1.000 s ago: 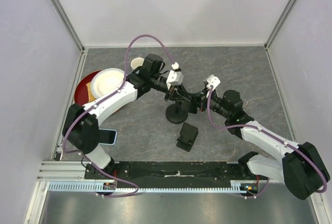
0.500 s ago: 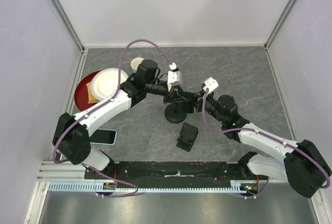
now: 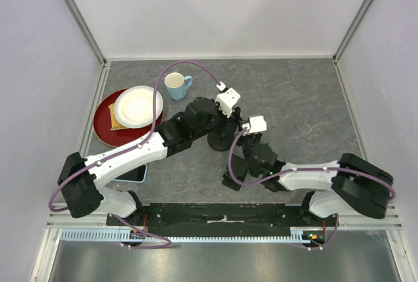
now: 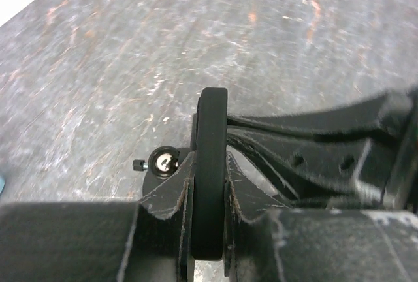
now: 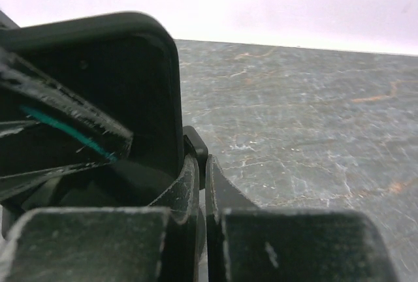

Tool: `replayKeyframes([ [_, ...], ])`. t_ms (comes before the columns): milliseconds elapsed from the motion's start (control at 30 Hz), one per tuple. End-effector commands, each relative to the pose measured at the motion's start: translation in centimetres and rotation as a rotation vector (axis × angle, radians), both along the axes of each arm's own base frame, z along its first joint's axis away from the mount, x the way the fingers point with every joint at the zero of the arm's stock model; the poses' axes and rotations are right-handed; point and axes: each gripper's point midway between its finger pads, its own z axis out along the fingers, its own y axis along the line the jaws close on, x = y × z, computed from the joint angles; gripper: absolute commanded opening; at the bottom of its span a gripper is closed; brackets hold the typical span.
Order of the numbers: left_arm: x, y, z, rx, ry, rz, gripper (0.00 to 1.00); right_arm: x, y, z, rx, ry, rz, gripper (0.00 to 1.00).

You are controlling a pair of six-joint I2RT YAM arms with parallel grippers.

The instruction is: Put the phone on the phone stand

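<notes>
The black phone stand [image 3: 221, 141] sits mid-table, its cradle [image 3: 234, 176] low on the near side. My left gripper [image 3: 222, 128] is shut on the stand's cradle plate [image 4: 210, 184], seen edge-on between the fingers [image 4: 171, 190]; a screw knob [image 4: 163, 162] shows beside it. My right gripper [image 3: 234, 166] is shut on a thin black edge [image 5: 196, 143] of the cradle [image 5: 98, 93], which fills the left of the right wrist view. The light blue phone [image 3: 134, 173] lies flat at the near left, partly under my left arm, far from both grippers.
A red plate [image 3: 104, 132] at the left holds a white plate [image 3: 137, 104] and a piece of toast [image 3: 115, 116]. A light blue mug [image 3: 176, 86] stands behind the stand. White walls close in the table.
My left arm has turned, uncovering the mug, its gripper still on the stand. My right arm has turned, its gripper still at the cradle.
</notes>
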Motion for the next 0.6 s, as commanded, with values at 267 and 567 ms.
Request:
replayKeyframes([
  [267,7.3,8.1,-1.6,0.07,-0.095,0.735,0.02,-0.6,0.9,2.7,0.045,-0.059,-0.171,0.0],
  [567,4.9,4.4,-2.5,0.049,-0.031,0.43,0.02,-1.3,2.8,4.0,0.063,0.017,0.064,0.0],
])
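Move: The left hand still grips the phone, whose stand has its middle some 2 cm back, 3 cm to the left and 10 cm below. From the right hand, pinching the right edge of the phone clamp, the stand's middle is about level, 4 cm left and 7 cm below. From the left hand, the mug stands roughly 13 cm ahead and 18 cm left, and the folded holder 17 cm straight back, both on the table. Left hand keeps the phone, going about 6 cm forward, 4 left, turning 30 degrees counter-clockwise; right fingers come free. ##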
